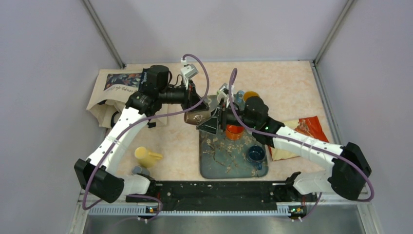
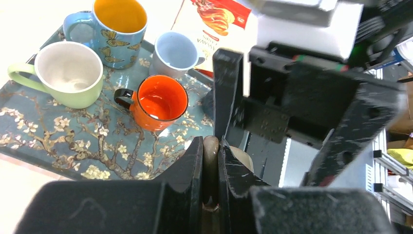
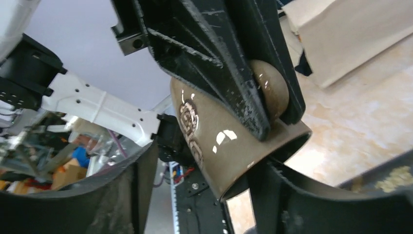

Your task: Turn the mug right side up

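A glossy brown mug (image 1: 197,117) with a dark printed pattern hangs tilted in the air above the far left corner of the tray (image 1: 214,163). My left gripper (image 1: 197,107) is shut on the mug's handle (image 2: 211,158), which is pinched between its fingers (image 2: 192,161). In the right wrist view the mug (image 3: 219,141) points its mouth down and to the right. My right gripper (image 3: 204,195) stands open around the rim. One finger (image 3: 280,195) is at the mug's mouth, and the other finger (image 3: 129,195) stays apart from the mug's wall.
The floral tray (image 2: 73,146) carries an orange mug (image 2: 158,100), a green mug (image 2: 68,73), a butterfly mug (image 2: 117,29), a small grey cup (image 2: 175,51) and a navy mug (image 1: 255,154). A yellow mug (image 1: 144,157) lies left, a red snack bag (image 1: 309,127) right, a cloth bag (image 1: 114,87) back left.
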Available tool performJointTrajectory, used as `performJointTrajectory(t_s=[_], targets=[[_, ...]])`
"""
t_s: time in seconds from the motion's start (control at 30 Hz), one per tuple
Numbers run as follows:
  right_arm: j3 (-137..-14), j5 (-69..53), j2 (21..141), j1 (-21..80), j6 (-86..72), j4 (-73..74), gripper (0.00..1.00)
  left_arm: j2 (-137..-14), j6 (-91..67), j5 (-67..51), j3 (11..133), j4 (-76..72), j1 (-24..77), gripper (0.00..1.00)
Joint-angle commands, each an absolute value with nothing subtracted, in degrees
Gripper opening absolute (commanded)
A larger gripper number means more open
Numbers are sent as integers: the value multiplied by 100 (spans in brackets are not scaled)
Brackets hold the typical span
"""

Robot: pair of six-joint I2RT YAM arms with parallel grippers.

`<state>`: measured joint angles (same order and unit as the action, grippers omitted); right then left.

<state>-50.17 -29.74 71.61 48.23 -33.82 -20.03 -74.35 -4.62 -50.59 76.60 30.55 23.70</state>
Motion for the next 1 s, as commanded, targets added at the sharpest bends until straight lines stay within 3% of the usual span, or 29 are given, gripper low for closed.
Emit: performJointTrajectory(t_s=[0.0,0.1,0.23,0.27,0.3,0.33,0.37,0.4,0.47,0.7,0.8,0.97], targets=[[-5354,-3561,7507,4843,-3955,-3194,51,-7216,-762,-5400,7840,2512,2382,0],[-5466,-3282,7506,4850,-3788,-3102,1,-7196,-764,-5398,7660,2448,2382,0],[-5667,-2400,7312,4844,-3007,-1696,0,-7111,-522,-5036,7508,2703,2189,1],[-5745,-2138,7294,4843,-2737,-1182,0,-7076,-418,-4899,7515,2783,2044,12],[-5833,-1895,7287,4849,-2473,-688,0,-7028,-271,-4743,7515,2919,1892,28],[-5906,-1656,7291,4867,-2245,-264,0,-6978,-85,-4553,7526,3132,1755,51],[-5974,-1442,7306,4889,-2029,198,0,-6914,171,-4219,7530,3301,1646,63],[-6053,-1280,7334,4914,-1835,609,0,-6823,340,-3947,7522,3471,1566,73],[-6217,-1020,7423,5057,-1445,1315,0,-6715,818,-3656,7493,3834,1450,83],[-6629,-67,7794,5827,-833,3267,0,-6514,2139,-2299,7376,5130,1230,88],[-6720,318,8104,6176,-856,4094,0,-6584,2850,-1488,7311,5955,1140,88],[-6450,411,8449,6455,-1073,4646,0,-6419,4202,-1083,6866,6992,987,84]])
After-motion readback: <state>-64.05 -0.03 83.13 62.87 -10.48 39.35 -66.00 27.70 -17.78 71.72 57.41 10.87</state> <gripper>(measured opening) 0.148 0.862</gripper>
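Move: The brown mug lies on its side in the air, its handle in my left fingers, its body about 5 cm back and 3 cm below that hand. From my open right hand it is some 4 cm left and 1 cm ahead, level. The orange mug stands 8 cm ahead, 7 right and 25 below my right hand; the navy mug 3 back, 17 right, as low. The yellow mug is roughly 24 cm left, 11 back and 27 below my left hand. I close my right fingers on the brown mug's wall at the rim, one inside and one outside, while my left keeps the handle; then my left opens wide and withdraws some 17 cm left and 9 down, towards the yellow mug. My right carries the mug about 17 cm down, drifting right and back towards the bare near part of the tray, and swings from pointing left to steeply downward, some 60 degrees. ##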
